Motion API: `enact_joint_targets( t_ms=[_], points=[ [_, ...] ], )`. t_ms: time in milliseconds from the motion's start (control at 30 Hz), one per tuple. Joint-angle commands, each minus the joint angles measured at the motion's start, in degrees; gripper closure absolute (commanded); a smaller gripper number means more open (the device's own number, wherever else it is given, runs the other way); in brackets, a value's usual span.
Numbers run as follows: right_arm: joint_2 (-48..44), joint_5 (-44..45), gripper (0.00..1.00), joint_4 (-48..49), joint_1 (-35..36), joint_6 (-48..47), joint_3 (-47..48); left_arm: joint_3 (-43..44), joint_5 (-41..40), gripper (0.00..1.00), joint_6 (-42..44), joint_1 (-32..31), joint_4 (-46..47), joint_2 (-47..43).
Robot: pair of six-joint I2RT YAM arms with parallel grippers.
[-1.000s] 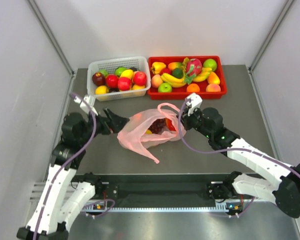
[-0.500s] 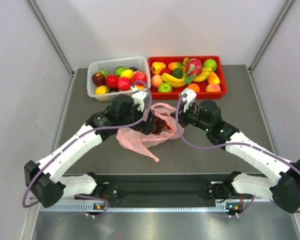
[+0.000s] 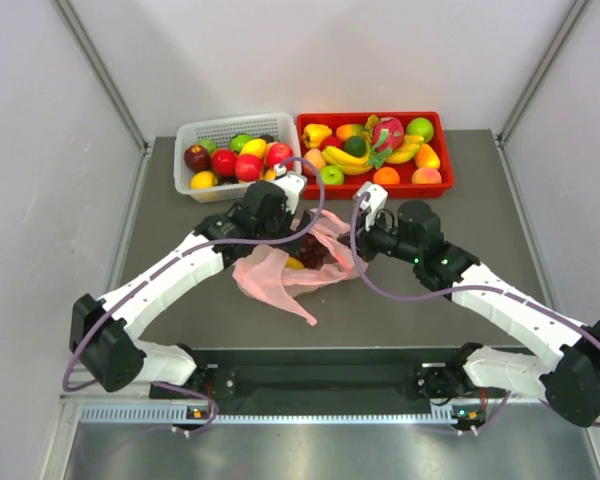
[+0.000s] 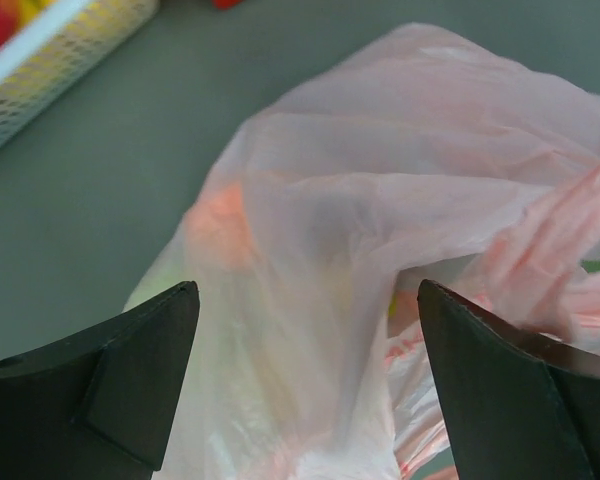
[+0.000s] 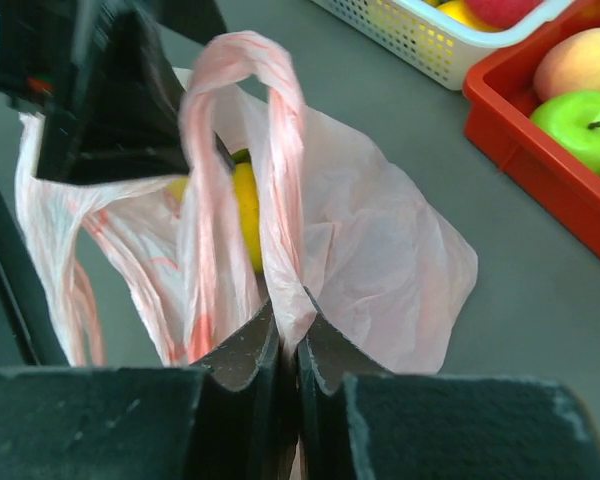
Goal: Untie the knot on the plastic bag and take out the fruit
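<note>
The pink plastic bag (image 3: pixel 280 270) lies crumpled mid-table, with a dark grape bunch (image 3: pixel 313 250) and a yellow fruit (image 3: pixel 295 263) showing at its mouth. My left gripper (image 3: pixel 298 238) hovers over the bag's top. In the left wrist view it (image 4: pixel 305 295) is open with a fold of the bag (image 4: pixel 380 200) between the jaws. My right gripper (image 3: pixel 361 246) is at the bag's right side. In the right wrist view it (image 5: pixel 288 322) is shut on the base of a handle loop (image 5: pixel 242 60), with the yellow fruit (image 5: pixel 246 210) behind. I see no distinct knot.
A white basket (image 3: pixel 210 130) of fruit stands at the back left and a red tray (image 3: pixel 442 150) of fruit at the back right, both just behind the bag. The basket (image 5: pixel 430 50) and tray (image 5: pixel 520 150) also show in the right wrist view.
My left arm has swung from the bag's left side to above the bag, its open jaws now straddling the plastic. The right gripper has kept its hold and shifted slightly.
</note>
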Motion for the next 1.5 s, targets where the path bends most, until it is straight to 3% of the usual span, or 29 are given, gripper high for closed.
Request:
enact_joint_targets(
  t_ms=[0,100,133,233,267,300,333,567,667,833,967,1033,1267,1467],
  points=[
    [-1.89,-3.99,0.93,1.74,-0.49,0.31,2.56,1.34,6.98,0.06,3.23,-0.11,2.96,2.19],
    [-1.98,-4.26,0.87,1.22,-0.58,1.10,2.74,2.91,6.73,0.26,3.59,-0.02,2.36,4.12],
    [-2.16,-3.82,0.85,1.04,-0.58,1.10,2.56,3.61,6.73,0.43,3.24,-0.02,1.66,5.43],
    [-3.56,0.04,0.58,0.78,-0.58,4.08,1.69,5.99,6.20,0.71,2.45,-0.11,-0.02,7.20],
    [-4.43,1.36,0.39,0.78,-0.58,5.40,1.51,6.34,5.59,0.98,2.09,-0.02,-0.11,7.47],
    [-5.05,5.03,0.23,0.78,-0.58,6.10,1.33,6.87,2.97,1.00,1.74,-0.11,-0.20,7.21],
    [-5.67,6.80,0.01,-0.79,-0.58,6.89,0.90,7.05,1.90,1.00,1.22,-0.11,-0.11,6.94],
    [-14.11,25.69,0.00,-5.28,-0.49,14.45,-0.78,15.38,-10.75,1.00,-1.07,-0.11,-0.99,5.36],
    [-14.90,29.75,0.00,-8.00,-0.58,14.99,-0.34,18.81,-18.57,1.00,-1.16,-0.11,0.33,5.36],
    [-13.76,32.04,0.00,-9.77,-0.58,14.72,0.54,21.72,-26.05,1.00,1.56,-0.02,5.86,4.40],
    [-12.62,32.22,0.00,-9.86,-0.58,14.29,0.98,22.87,-27.63,1.00,1.83,-0.11,8.85,1.85],
    [-12.01,32.31,0.00,-9.60,-0.58,13.94,1.16,22.26,-28.86,1.00,-0.36,-0.11,8.94,0.18],
    [-9.90,31.43,0.00,-8.63,-0.58,13.23,1.59,6.36,-32.73,1.00,-8.70,-2.57,18.78,-15.01],
    [-7.87,25.65,0.00,-8.89,-0.49,13.06,2.47,1.61,-23.79,1.00,-16.54,-4.94,9.56,-13.11]
  ],
)
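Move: The bag's film to be pinched is almost between the left gripper's open fingers, about 4 cm below it, 2 cm to its right and 1 cm ahead. A yellow fruit shows in the bag's mouth, some 9 cm below that gripper, 2 cm back, and level with it sideways. The white basket's middle is roughly 27 cm ahead of it, 17 cm left and 10 cm below. From the right gripper, still pinching a handle, that film is about 11 cm left, 5 cm ahead and 6 cm lower. Sink the left gripper about 3 cm, easing right, and close it on the bag's film. Then hoist it some 20 cm, first forward, then back and left, tilting the fingers up and turning them counter-clockwise. Meanwhile open the right gripper to free the handle and draw it about 9 cm right, up and back down, turning clockwise some 30 degrees. ##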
